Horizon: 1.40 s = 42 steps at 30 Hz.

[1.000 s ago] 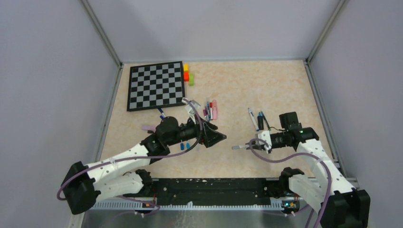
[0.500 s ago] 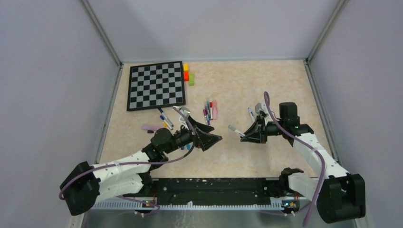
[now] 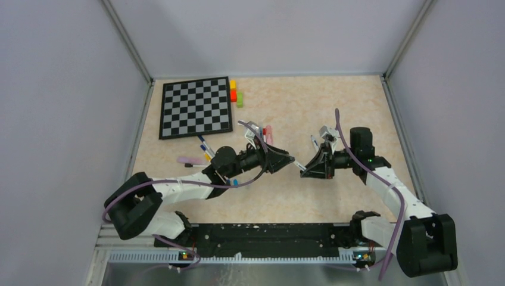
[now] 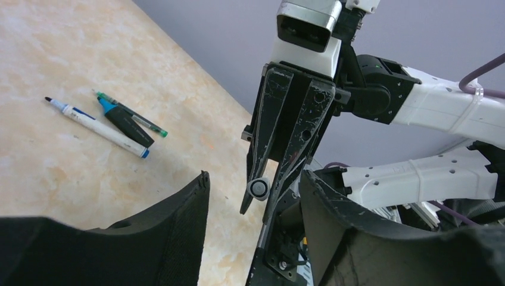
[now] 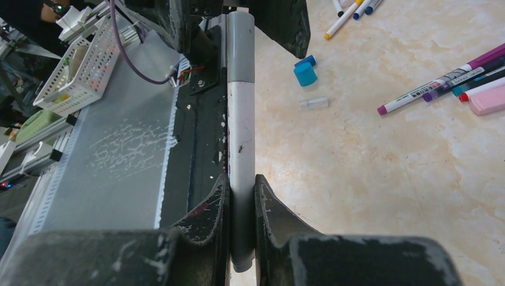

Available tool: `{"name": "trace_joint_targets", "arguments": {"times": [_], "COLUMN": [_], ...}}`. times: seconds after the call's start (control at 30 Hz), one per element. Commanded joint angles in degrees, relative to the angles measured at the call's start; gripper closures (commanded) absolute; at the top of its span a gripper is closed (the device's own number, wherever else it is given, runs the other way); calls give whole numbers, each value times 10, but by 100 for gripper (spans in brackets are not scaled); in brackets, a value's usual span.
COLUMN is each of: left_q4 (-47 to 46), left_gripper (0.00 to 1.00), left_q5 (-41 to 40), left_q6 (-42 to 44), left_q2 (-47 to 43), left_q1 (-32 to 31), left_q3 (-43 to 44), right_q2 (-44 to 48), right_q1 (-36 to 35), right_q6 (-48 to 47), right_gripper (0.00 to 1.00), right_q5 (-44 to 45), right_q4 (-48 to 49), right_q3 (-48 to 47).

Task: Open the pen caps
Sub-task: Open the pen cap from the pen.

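Note:
My right gripper [image 5: 241, 196] is shut on a pen [image 5: 241, 137] with a white barrel and a grey cap [image 5: 240, 47], held level above the table and pointing left. In the top view the right gripper [image 3: 309, 167] faces my left gripper [image 3: 286, 162], nearly tip to tip. The left gripper [image 4: 253, 208] is open. The round grey cap end [image 4: 258, 189] sits in the gap between its dark fingers [image 4: 178, 238], with space on both sides. Its fingers [image 5: 283, 24] flank the cap in the right wrist view.
Loose blue caps [image 5: 305, 72] and a clear cap [image 5: 314, 102] lie below the held pen. Several pens [image 3: 262, 136] with a pink highlighter [image 5: 488, 98] lie mid-table; three pens [image 4: 116, 122] lie behind the right arm. Chessboard [image 3: 195, 107] and coloured blocks [image 3: 235, 93] sit at the back left.
My left gripper has swung right to meet the held pen's cap, its jaws narrower. The right gripper lifted the pen and turned it leftward a second ago, then held still.

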<state>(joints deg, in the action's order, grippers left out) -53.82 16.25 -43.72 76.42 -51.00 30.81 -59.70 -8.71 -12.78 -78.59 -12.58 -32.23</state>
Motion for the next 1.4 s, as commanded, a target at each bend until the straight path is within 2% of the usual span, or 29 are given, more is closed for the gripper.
{"name": "trace_joint_targets", "arguments": {"times": [0.0, 0.2, 0.37, 0.4, 0.73, 1.03, 1.13, 1.27, 1.37], "left_q4": [-77, -105, -110, -111, -111, -130, -129, -102, -41], "left_gripper": [46, 66, 95, 98, 100, 100, 100, 100, 100], "left_q5": [29, 40, 31, 23, -73, -125, -145, -122, -85], "left_q6": [-30, -51, -51, -47, 6, -64, -64, -54, -42], "left_q2": [38, 63, 58, 53, -37, -94, -105, -109, -122], "left_q1": [-4, -8, -9, -10, 11, 99, 111, 117, 120], "left_q3": [33, 34, 27, 24, 19, 1, 5, 25, 28], "right_q2": [0, 0, -4, -5, -25, -30, -32, -26, -7], "right_q1": [3, 3, 3, 3, 3, 0, -2, -1, 6], "right_q6": [14, 14, 15, 15, 16, -4, -15, -51, -83], "right_gripper": [100, 100, 100, 100, 100, 100, 100, 100, 100], "right_q5": [-18, -16, -16, -15, -29, -32, -26, 6, 74], "right_q4": [29, 34, 37, 38, 41, 27, 16, -20, -36], "right_q3": [0, 1, 4, 4, 10, 14, 11, -3, -19]}}
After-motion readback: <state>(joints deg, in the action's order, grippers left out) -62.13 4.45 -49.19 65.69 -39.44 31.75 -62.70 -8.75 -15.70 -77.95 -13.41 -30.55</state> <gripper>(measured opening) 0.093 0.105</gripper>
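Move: Just off the left fingertips, about 2 cm to the right and 1 cm lower, the grey cap stands in line with their gap. From the right hand, which already grips the pen, that cap is some 4 cm to the left, 6 cm up and level fore and aft. On the table 18 cm below the left hand lie a clear cap 13 cm left and 4 cm ahead, a blue cap 18 cm left and 4 cm ahead, and a magenta pen 9 cm left and 18 cm ahead. Easing the open left fingers about 2 cm right over the grey cap, the left hand closes and pinches it, pulls slowly left and slightly up, then swings quickly up, left and forward, some 12 cm higher, turning about 20 degrees counter-clockwise and rolling. The right hand keeps its grip on the pen, is drawn slightly up and left, then sinks about 2 cm. ##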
